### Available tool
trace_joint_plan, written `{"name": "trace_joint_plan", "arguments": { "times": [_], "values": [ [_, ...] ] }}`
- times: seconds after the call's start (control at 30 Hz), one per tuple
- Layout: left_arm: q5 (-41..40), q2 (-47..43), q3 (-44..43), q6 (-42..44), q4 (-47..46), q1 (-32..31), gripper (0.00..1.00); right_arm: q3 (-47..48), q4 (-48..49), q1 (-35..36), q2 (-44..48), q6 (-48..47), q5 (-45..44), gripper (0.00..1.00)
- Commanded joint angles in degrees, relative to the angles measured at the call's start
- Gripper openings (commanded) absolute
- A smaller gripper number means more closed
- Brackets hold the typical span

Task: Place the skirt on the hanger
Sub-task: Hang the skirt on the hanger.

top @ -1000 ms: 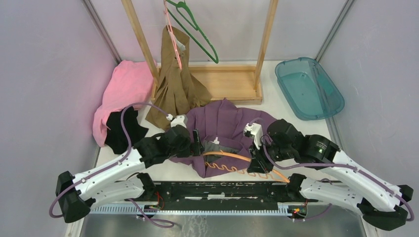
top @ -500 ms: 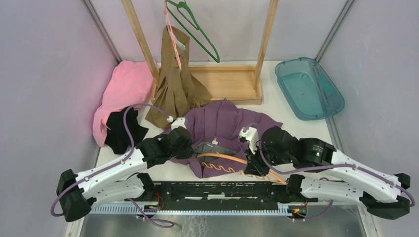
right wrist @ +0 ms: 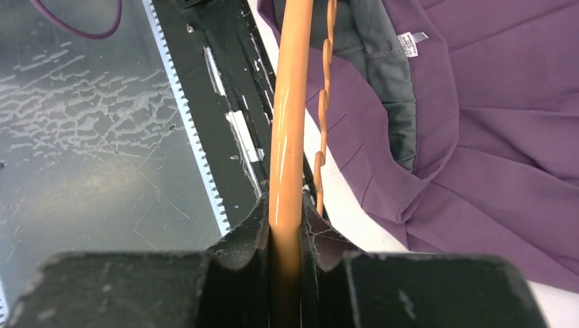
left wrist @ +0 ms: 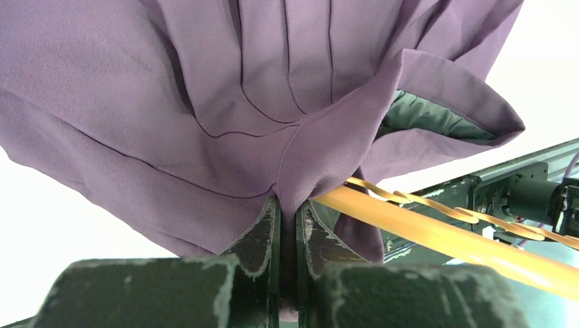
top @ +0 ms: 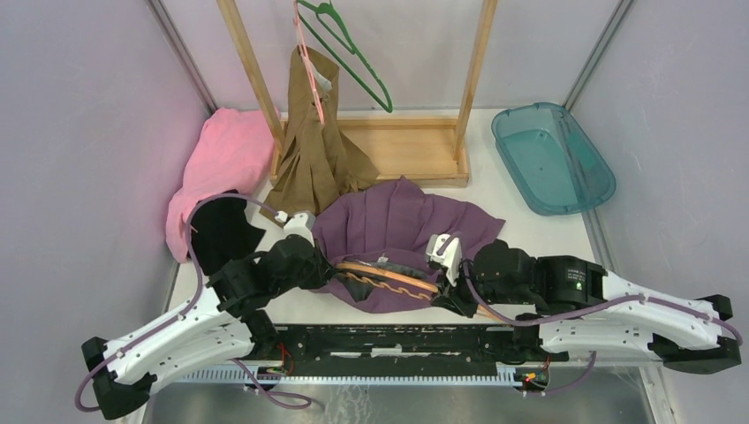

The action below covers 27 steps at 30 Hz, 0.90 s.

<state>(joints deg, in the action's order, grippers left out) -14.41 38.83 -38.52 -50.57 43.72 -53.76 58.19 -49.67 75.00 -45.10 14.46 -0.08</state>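
Note:
The purple pleated skirt (top: 402,221) lies on the white table in front of the rack, grey lining showing at its waistband (right wrist: 392,82). My left gripper (left wrist: 288,205) is shut on a fold of the skirt (left wrist: 225,89) at the waistband's left end (top: 329,269). An orange hanger (top: 389,281) with a wavy lower bar runs along the waistband. My right gripper (right wrist: 287,222) is shut on the hanger's thick orange bar (right wrist: 290,123) at its right end (top: 464,300).
A wooden rack (top: 402,146) stands at the back with a brown garment (top: 318,150) and a green hanger (top: 349,57) hanging from it. Pink cloth (top: 221,163) and black cloth (top: 216,231) lie at the left. A teal bin (top: 552,159) sits at the back right.
My left gripper has shut on the skirt's waistband. The right gripper has kept hold of the orange hanger, and it still lies along the waistband.

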Motion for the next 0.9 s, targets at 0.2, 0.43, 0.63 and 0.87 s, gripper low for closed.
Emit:
{"name": "trace_joint_plan", "arguments": {
  "times": [0.2, 0.43, 0.63, 0.87],
  "values": [
    [4.0, 0.3, -4.2, 2.0, -5.4, 0.0, 0.03, -0.8, 10.8, 11.4, -6.0, -6.4, -15.1, 0.02],
    [10.6, 0.7, -6.7, 3.1, -13.3, 0.0, 0.03, -4.8, 19.1, 13.4, -4.9, -7.0, -18.7, 0.01],
    [14.8, 0.0, -6.5, 3.3, -18.2, 0.0, 0.03, -10.5, 28.8, 13.4, -2.3, -7.9, -18.6, 0.01],
    [19.6, -1.6, -4.1, 4.0, -23.3, 0.0, 0.05, -16.9, 39.6, 13.4, -2.3, -8.9, -18.4, 0.01]
  ]
}}
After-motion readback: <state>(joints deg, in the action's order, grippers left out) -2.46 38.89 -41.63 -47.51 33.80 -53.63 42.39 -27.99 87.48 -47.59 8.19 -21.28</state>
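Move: Pinching the purple skirt's left waist corner, the left hand has the orange hanger's left end just 2 cm to its right, tucked behind the waistband. From the right hand, gripping the hanger's right part, that waist corner lies some 22 cm left, 8 cm ahead and 9 cm lower. The skirt's body spreads on the table, its middle about 17 cm right of the left hand, 10 cm ahead and 11 cm below. Feeding the hanger leftward and down into the skirt's waist, the right hand sinks about 5 cm and goes 4 cm left, easing a little forward and rolling some 15 degrees with its grip kept. The left hand first all but waits, then draws the pinched waist corner about 5 cm up and 5 cm right over the hanger's end, its fingers swinging rightward and less steeply down. ##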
